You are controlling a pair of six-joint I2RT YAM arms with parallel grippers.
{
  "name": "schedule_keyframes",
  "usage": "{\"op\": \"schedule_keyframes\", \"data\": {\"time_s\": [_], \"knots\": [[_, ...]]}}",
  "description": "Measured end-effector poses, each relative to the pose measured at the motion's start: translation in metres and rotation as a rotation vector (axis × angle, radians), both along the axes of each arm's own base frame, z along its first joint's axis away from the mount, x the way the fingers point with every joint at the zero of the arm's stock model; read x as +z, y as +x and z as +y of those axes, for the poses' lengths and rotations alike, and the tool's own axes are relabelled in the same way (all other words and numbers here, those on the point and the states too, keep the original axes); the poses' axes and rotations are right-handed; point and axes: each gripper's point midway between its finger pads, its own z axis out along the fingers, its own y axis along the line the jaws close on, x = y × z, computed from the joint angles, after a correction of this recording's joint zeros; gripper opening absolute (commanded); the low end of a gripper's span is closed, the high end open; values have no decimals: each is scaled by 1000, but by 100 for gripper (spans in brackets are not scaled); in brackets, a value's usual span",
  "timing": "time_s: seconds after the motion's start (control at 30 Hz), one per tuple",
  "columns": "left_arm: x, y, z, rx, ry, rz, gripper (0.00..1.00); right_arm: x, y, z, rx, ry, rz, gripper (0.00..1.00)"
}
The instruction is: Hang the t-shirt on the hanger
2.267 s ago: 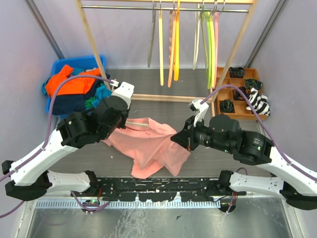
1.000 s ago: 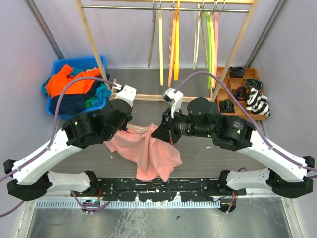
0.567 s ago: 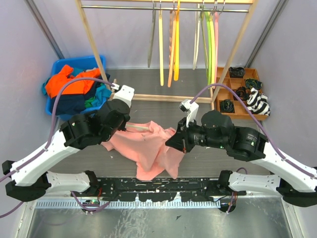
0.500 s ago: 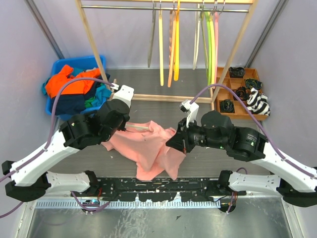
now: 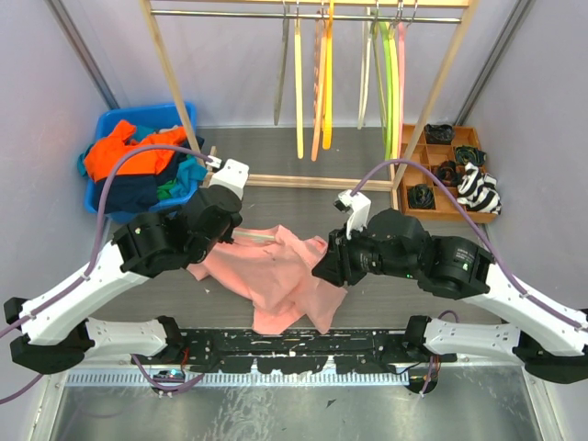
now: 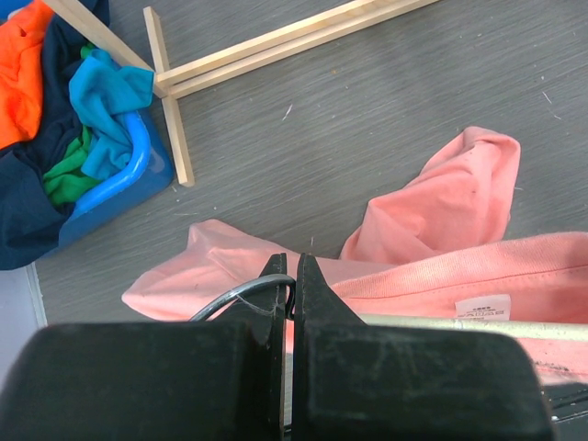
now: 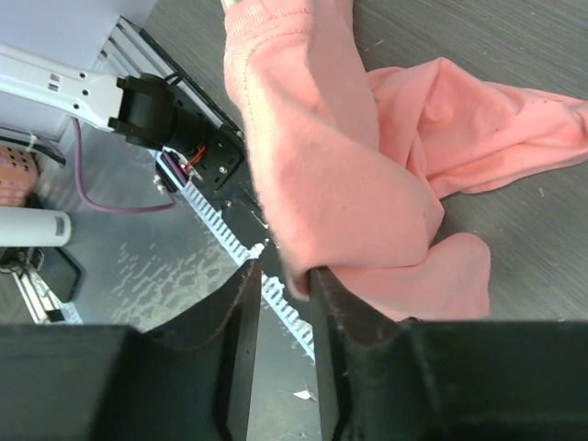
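Note:
The salmon-pink t-shirt (image 5: 276,276) hangs in the air between my two arms. My left gripper (image 6: 294,262) is shut on the dark wire hook (image 6: 237,299) of the hanger. The hanger's pale bar (image 6: 441,322) runs right, under the shirt's collar and label. In the top view a short piece of that bar (image 5: 257,236) shows by the left wrist. My right gripper (image 7: 283,271) hovers over the shirt's right side with its jaws parted. A fold of the t-shirt (image 7: 322,165) drapes against the right finger (image 7: 335,308), and a gap shows beside the other finger.
A blue bin (image 5: 104,122) of orange, navy and teal clothes sits at the back left. The wooden rack's base bar (image 5: 303,181) crosses behind the shirt, with coloured hangers (image 5: 322,83) hung above. A wooden tray (image 5: 421,171) of socks stands at the back right.
My right arm swung from the shirt's middle back to the right, dragging the cloth, then its jaws parted and loosened on the fold. The left gripper stayed shut on the hook.

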Motion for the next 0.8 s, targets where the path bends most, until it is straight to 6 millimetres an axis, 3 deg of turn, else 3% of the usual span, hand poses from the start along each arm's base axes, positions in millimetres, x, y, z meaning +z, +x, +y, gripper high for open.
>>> {"op": "schedule_keyframes", "data": {"time_s": [0.1,0.23,0.47,0.8], "knots": [[0,0,0,-1,1,1,0,2,0,-5,-11,-10,-2,43],[-1,0,-1,-5,3,3,0,20,2,-7,-20,8,-27,44],[-5,-2,-4,-24,7,18,0,55,17,12,-12,24,-91,46],[-17,-7,-11,-81,14,52,0,47,44,45,-1,-90,-138,52]]}}
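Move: The hanger's free end, wrapped in the t-shirt's hem, is about 7 cm to the right hand's left and 5 cm ahead, roughly level with it. The hanger's bare bar is some 14 cm left and 7 cm ahead, and the left gripper on the hook some 20 cm left and 7 cm ahead, both about 1 cm higher. From the left hand, that wrapped end is about 12 cm right, 2 cm back and 1 cm lower. Up first, then forward and left, the right hand comes away from the pulled-out cloth and back to the hem-wrapped hanger end, about 5 cm each way, easing down a little at the end. Its fingers, already parted, spread to about half open while the hand tips up slightly. The left hand keeps its pinch on the hook, sinking nearly 2 cm with a slight clockwise turn. ##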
